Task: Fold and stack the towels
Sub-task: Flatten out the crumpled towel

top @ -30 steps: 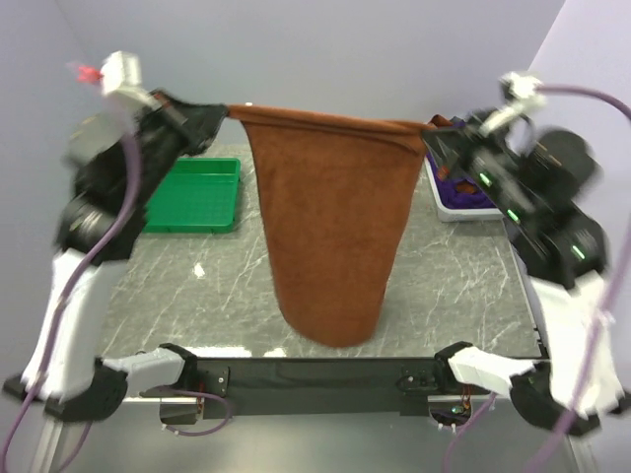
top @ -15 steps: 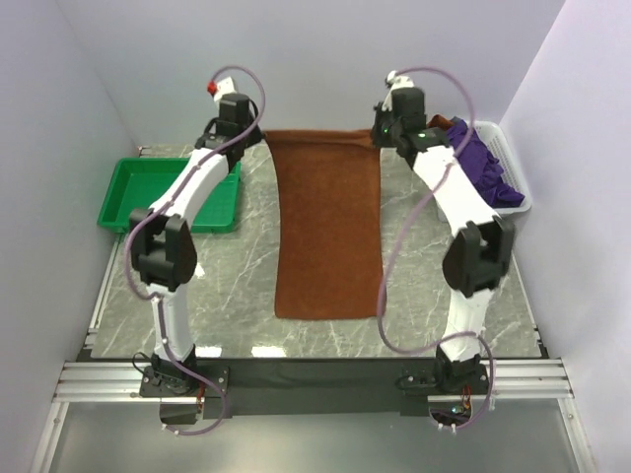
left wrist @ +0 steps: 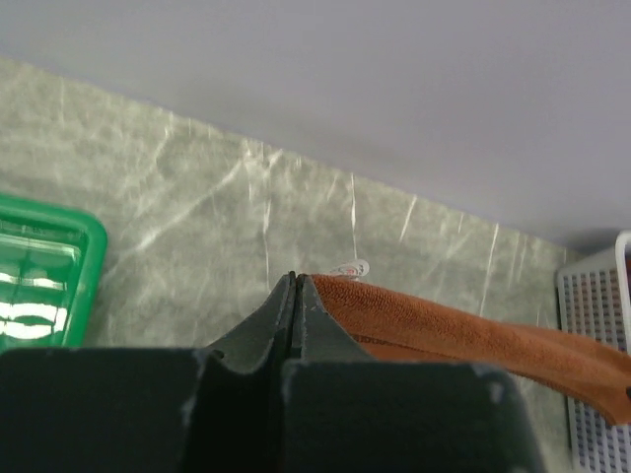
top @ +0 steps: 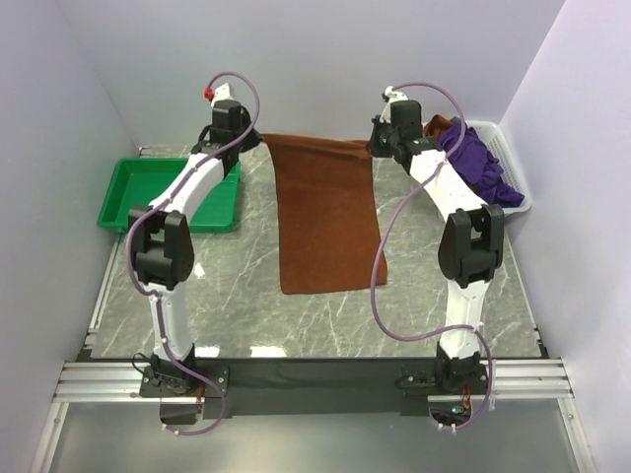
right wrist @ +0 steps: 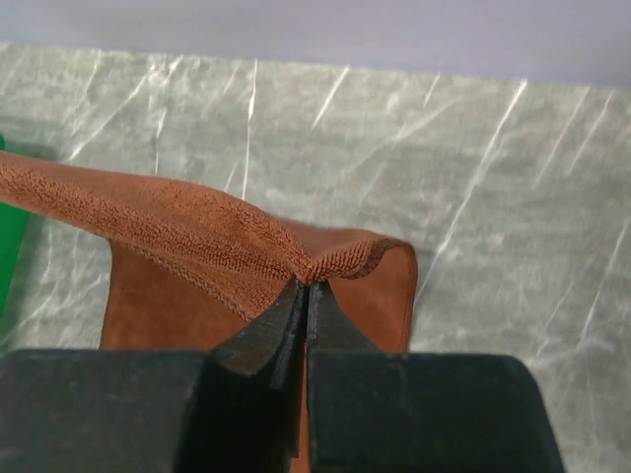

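A rust-brown towel (top: 328, 217) stretches from the back of the table toward the front, and its near end lies flat on the marble. My left gripper (top: 254, 138) is shut on its far left corner, beside a small white tag (left wrist: 347, 268). My right gripper (top: 378, 144) is shut on the far right corner. The left wrist view shows the jaws (left wrist: 296, 278) pressed together with the towel's edge (left wrist: 473, 330) running off to the right. The right wrist view shows the corner bunched at the tips (right wrist: 308, 284). Purple towels (top: 481, 165) fill the white basket (top: 513, 187).
A green tray (top: 173, 194) sits at the back left, close to my left arm; its corner also shows in the left wrist view (left wrist: 49, 281). The basket stands at the back right, next to my right arm. A lilac wall closes off the back of the table.
Both arms have swung out to the back of the table with the towel held between them. The towel went from hanging in the air to lying along the table, and its near edge slid backward.
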### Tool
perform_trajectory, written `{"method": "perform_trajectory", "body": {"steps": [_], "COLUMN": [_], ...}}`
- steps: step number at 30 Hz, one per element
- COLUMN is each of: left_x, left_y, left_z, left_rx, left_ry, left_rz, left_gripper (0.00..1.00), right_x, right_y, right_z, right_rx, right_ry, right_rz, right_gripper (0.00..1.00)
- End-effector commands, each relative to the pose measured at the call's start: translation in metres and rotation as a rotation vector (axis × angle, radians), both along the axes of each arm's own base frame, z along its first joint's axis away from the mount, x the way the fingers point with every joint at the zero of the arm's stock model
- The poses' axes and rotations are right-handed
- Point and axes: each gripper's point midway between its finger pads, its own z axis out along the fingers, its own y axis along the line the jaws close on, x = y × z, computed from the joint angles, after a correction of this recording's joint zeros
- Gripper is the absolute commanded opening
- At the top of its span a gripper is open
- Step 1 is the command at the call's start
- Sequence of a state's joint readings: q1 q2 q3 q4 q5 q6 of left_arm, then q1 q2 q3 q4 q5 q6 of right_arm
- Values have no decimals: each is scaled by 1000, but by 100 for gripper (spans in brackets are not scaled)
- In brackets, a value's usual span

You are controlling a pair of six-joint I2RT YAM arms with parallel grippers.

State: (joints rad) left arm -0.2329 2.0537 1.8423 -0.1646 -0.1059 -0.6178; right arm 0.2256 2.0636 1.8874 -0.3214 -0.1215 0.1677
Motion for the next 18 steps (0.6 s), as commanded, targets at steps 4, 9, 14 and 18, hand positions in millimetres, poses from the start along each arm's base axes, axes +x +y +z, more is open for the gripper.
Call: {"method": "perform_trajectory", "body": {"steps": [4,9,14,18], "left_x": [-21,-11,-2,-23], "left_y": [-10,-16,-20,-24], "left_z": [-21,-70,-76,-46], "left_rx": [-93,-95,-93,-111], "left_ry": [47,145,168,124], "left_rz": [-55,-59,-76,-97], "left_gripper": [0,6,32,82], "right_x": [-8,3,7,-20], "right_y": [-27,-22,-24,-31], "right_z": [-3,-43,-52,-19], "right_rx": [44,71,83,103], "right_ry": [34,141,194,151], "right_rz": [-74,-94,-148,-167], "right_gripper": [1,11,59,75]}}
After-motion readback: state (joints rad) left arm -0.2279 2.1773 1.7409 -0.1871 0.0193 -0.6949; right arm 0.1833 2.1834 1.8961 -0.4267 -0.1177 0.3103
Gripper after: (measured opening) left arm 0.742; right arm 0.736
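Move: My left hand holds the brown towel's far left corner, and the table spot where that corner should lie is about 22 cm straight below; my right hand's corner spot is some 20 cm straight below it. The towel part already lying on the table is centred about 15 cm back and 14 cm right of my left hand. The green tray is 22 cm left and 4 cm back of my left hand; the white basket is 25 cm right of my right hand, level ahead. I bring both hands down towards the table with the towel's far edge still pinched, my left about 12 cm and my right about 8 cm, tipping both wrists some 15 degrees further down. Partway down I spread the fingers of both hands wide and let go of the two corners, still well above the table. ##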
